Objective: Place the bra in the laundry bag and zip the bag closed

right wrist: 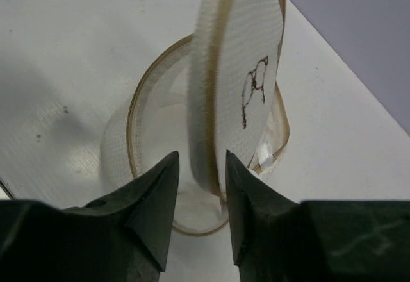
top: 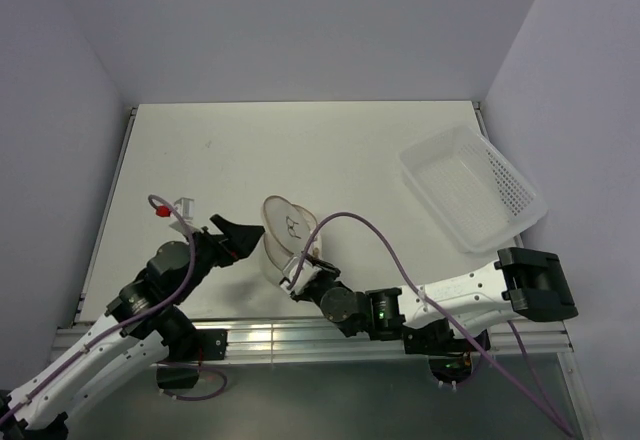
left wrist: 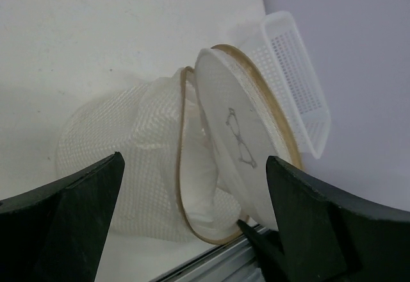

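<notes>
The laundry bag [top: 272, 250], a white mesh drum with tan trim, stands upright near the table's front edge. Its round lid [top: 289, 222] with the black eyeglasses mark stands swung open. Smooth off-white fabric, the bra [left wrist: 197, 189], shows inside the bag's mouth. My left gripper [top: 238, 236] is wide open just left of the bag, fingers [left wrist: 83, 199] apart on either side of it without touching. My right gripper [top: 298, 273] is at the bag's near side. It is open, its fingertips [right wrist: 168, 166] straddling the lid's lower rim [right wrist: 206, 147] with small gaps.
A white perforated plastic tray [top: 470, 185] sits at the back right by the wall. A small white camera sits on my left arm, left of the bag. The metal rail [top: 250, 338] at the table's front edge runs just below the bag.
</notes>
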Motion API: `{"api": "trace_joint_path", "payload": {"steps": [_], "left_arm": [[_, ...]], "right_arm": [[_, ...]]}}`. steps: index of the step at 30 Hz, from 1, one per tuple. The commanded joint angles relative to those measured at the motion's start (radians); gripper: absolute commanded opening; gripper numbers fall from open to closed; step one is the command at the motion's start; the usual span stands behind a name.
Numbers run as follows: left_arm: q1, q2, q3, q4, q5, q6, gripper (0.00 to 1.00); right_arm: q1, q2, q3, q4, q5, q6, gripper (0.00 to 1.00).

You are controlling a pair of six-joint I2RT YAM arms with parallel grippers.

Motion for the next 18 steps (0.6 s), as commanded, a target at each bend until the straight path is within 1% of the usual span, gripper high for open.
{"api": "trace_joint_path", "payload": {"steps": [1, 2, 4, 5, 9, 10, 11, 12, 13, 14, 15, 16, 17, 18], "left_arm": [[-0.003, -0.086, 0.004, 0.002, -0.018, -0.028, 0.99], [-0.003, -0.106, 0.003, -0.021, -0.034, -0.031, 0.99], [-0.003, -0.112, 0.013, -0.061, -0.049, -0.039, 0.99], [-0.003, -0.126, 0.018, -0.069, -0.058, -0.036, 0.99], [-0.003, -0.152, 0.021, -0.087, -0.061, -0.023, 0.99], [-0.003, -0.149, 0.02, -0.083, -0.054, -0.019, 0.99], [-0.003, -0.126, 0.021, -0.081, -0.031, -0.017, 0.99], [-0.003, -0.108, 0.023, -0.081, -0.02, -0.02, 0.99], [-0.003, -0.09, 0.02, -0.079, -0.012, -0.022, 0.99], [-0.003, -0.056, 0.015, -0.075, -0.002, -0.023, 0.99], [-0.003, -0.045, 0.009, -0.073, 0.008, -0.028, 0.99], [-0.003, -0.037, 0.004, -0.072, 0.006, -0.029, 0.98], [-0.003, -0.037, -0.009, -0.073, 0.002, -0.033, 0.95], [-0.003, -0.039, -0.016, -0.073, -0.012, -0.034, 0.94]], "right_arm": [[0.02, -0.01, 0.045, -0.029, 0.034, 0.009, 0.45], [0.02, -0.015, 0.049, -0.046, 0.02, 0.02, 0.5], [0.02, -0.042, 0.065, -0.098, -0.015, 0.055, 0.51], [0.02, -0.056, 0.066, -0.11, -0.058, 0.065, 0.51], [0.018, -0.12, 0.069, -0.127, -0.098, 0.098, 0.52], [0.017, -0.137, 0.071, -0.133, -0.109, 0.11, 0.6], [0.0, -0.156, 0.072, -0.139, -0.127, 0.129, 0.65], [-0.018, -0.203, 0.075, -0.167, -0.206, 0.184, 0.67], [-0.047, -0.228, 0.077, -0.182, -0.262, 0.221, 0.69], [-0.128, -0.255, 0.08, -0.199, -0.318, 0.265, 0.71], [-0.18, -0.294, 0.089, -0.219, -0.377, 0.376, 0.73], [-0.236, -0.308, 0.097, -0.271, -0.474, 0.429, 0.74], [-0.283, -0.318, 0.103, -0.288, -0.477, 0.483, 0.74], [-0.352, -0.334, 0.101, -0.305, -0.466, 0.568, 0.77]]}}
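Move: Between the right hand's part-open fingers stands the near edge of the laundry bag's tilted lid; the lid's middle is about 6 cm ahead, 2 cm left and 2 cm higher. The bag's body is roughly 4 cm ahead, 2 cm left and 8 cm below, with the zip pull some 3 cm ahead, 4 cm right and 3 cm down. From the left hand, the lid lies about 4 cm ahead and 7 cm right, near its own height. Opening its fingers from about a third to three quarters, the right hand lets go of the lid's edge, easing back barely 2 cm. It then climbs some 6 cm, clear of the lid, swinging forward and a little right late in the rise; the wrist tips the fingers down and rolls its left side up, some 25 degrees in all. The left hand waits beside the bag, wide open, bobbing up 2 cm and sinking again. ##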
